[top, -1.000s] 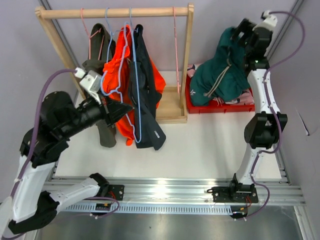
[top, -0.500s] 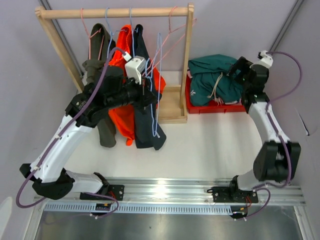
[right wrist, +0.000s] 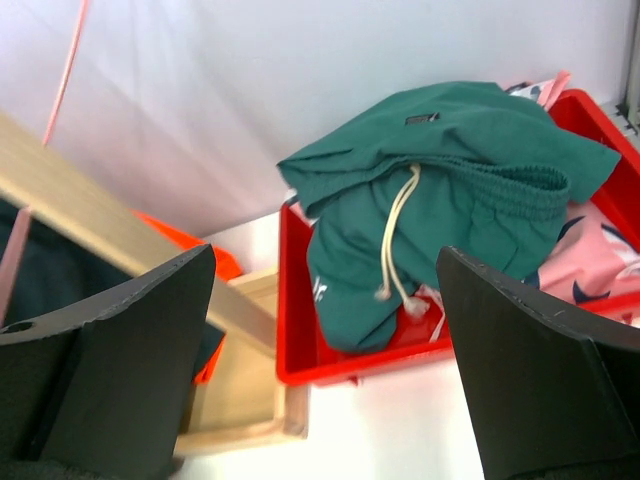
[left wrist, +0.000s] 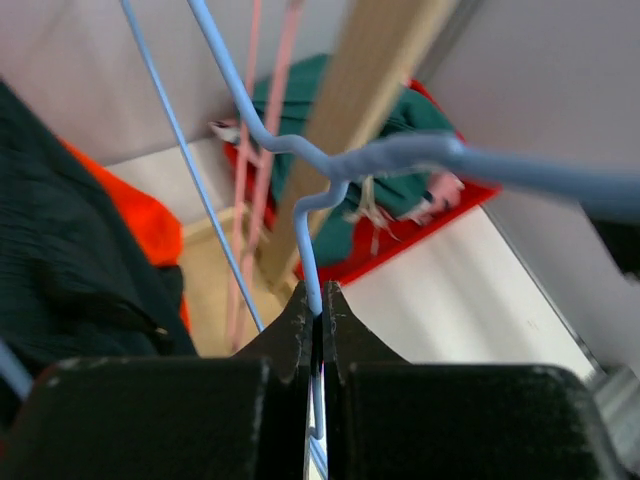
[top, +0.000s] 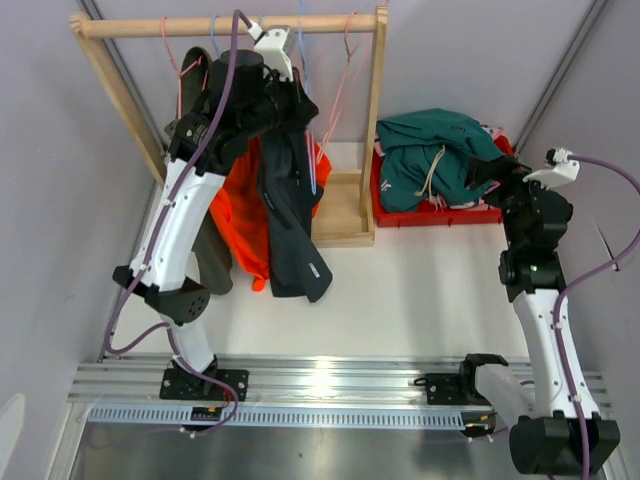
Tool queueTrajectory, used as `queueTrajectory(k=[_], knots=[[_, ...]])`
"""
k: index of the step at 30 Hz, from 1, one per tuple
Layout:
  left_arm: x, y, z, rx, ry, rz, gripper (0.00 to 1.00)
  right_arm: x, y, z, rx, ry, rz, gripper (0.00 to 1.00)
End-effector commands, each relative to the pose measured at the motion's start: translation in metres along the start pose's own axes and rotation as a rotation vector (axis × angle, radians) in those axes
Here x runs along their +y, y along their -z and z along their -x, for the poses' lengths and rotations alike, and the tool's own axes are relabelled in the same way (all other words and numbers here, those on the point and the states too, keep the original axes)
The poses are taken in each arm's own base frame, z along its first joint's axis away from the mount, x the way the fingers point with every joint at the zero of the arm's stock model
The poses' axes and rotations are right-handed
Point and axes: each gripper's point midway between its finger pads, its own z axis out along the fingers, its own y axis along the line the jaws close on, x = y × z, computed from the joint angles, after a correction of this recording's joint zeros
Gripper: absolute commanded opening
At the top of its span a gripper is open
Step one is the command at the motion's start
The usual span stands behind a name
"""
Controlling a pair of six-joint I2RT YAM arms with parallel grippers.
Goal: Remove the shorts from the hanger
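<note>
The olive-green shorts [top: 213, 268], the orange shorts [top: 243, 228] and the navy shorts [top: 289, 215] hang from the wooden rack [top: 230, 25]. My left gripper [top: 303, 105] [left wrist: 321, 290] is up near the rod, shut on the wire of a bare blue hanger [left wrist: 400, 155]. The teal shorts [top: 432, 150] [right wrist: 440, 170] lie heaped in the red bin [top: 440, 215], on top of the pink printed shorts [right wrist: 592, 262]. Just in front of that bin my right gripper [top: 478, 172] [right wrist: 325, 255] stands open, holding nothing.
Bare pink hangers [top: 345, 70] dangle at the rack's right end beside its upright post [top: 375, 120]. The rack's wooden base [right wrist: 240, 400] stands against the bin's left side. White tabletop [top: 420, 280] stretches in front of both.
My left arm has swung up from the front of the clothes to the rod, carrying the blue hanger. The right gripper has let the teal shorts drop into the bin and drawn back.
</note>
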Motion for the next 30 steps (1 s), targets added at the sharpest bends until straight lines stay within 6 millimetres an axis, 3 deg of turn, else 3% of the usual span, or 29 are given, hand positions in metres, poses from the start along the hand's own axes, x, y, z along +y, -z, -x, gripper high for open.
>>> queueTrajectory(k=[1,3,10,14,19,23,25,28,29,30], knots=[[0.011,-0.001,0.049,-0.158,0.017,-0.021,0.0,0.012,0.021,0.008,-0.014,-0.014,0.057,0.99],[0.018,0.001,0.063,-0.2,0.028,-0.022,0.0,0.014,0.027,0.006,-0.003,-0.017,0.065,0.99],[0.039,-0.007,0.075,-0.226,0.081,-0.054,0.0,0.02,0.039,-0.004,0.019,-0.049,0.1,0.99],[0.038,-0.022,0.067,-0.199,0.087,-0.088,0.0,0.02,0.039,-0.009,0.032,-0.059,0.104,0.99],[0.042,-0.054,0.04,-0.113,0.104,-0.113,0.0,0.02,0.04,-0.012,0.04,-0.061,0.106,0.99],[0.045,-0.062,0.034,-0.097,0.104,-0.112,0.03,0.019,0.042,-0.014,0.047,-0.053,0.104,0.99],[0.045,-0.059,0.035,-0.097,0.102,-0.107,0.09,0.018,0.043,-0.015,0.052,-0.05,0.101,1.0],[0.04,-0.045,0.039,-0.106,0.085,-0.114,0.42,0.019,0.043,-0.016,0.058,-0.048,0.105,0.99],[0.04,-0.045,0.034,-0.092,0.074,-0.11,0.57,0.02,0.044,-0.016,0.058,-0.049,0.11,0.99],[0.039,-0.04,0.036,-0.098,0.067,-0.107,0.63,0.021,0.044,-0.017,0.06,-0.05,0.113,0.99]])
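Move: The left gripper holds the empty blue hanger; the rail spot for its hook lies about 11 cm ahead of that hand and some 11 cm above. The empty pink hanger hangs roughly 5 cm right and 9 cm ahead, at hand height. The black shorts hang about 8 cm ahead, 4 cm left and 15 cm lower. From the right hand, the rail spot is some 30 cm left, 12 cm ahead and 20 cm higher. Carry the left gripper about 9 cm forward under the rail with the blue hanger still pinched, bearing left and up a little on the way, then back right and down some 3 cm to set the hook on the rail. Open the fingers just over halfway to let go of the wire. Meanwhile ease the open right gripper back about 4 cm, slightly left, clear of the red box. ##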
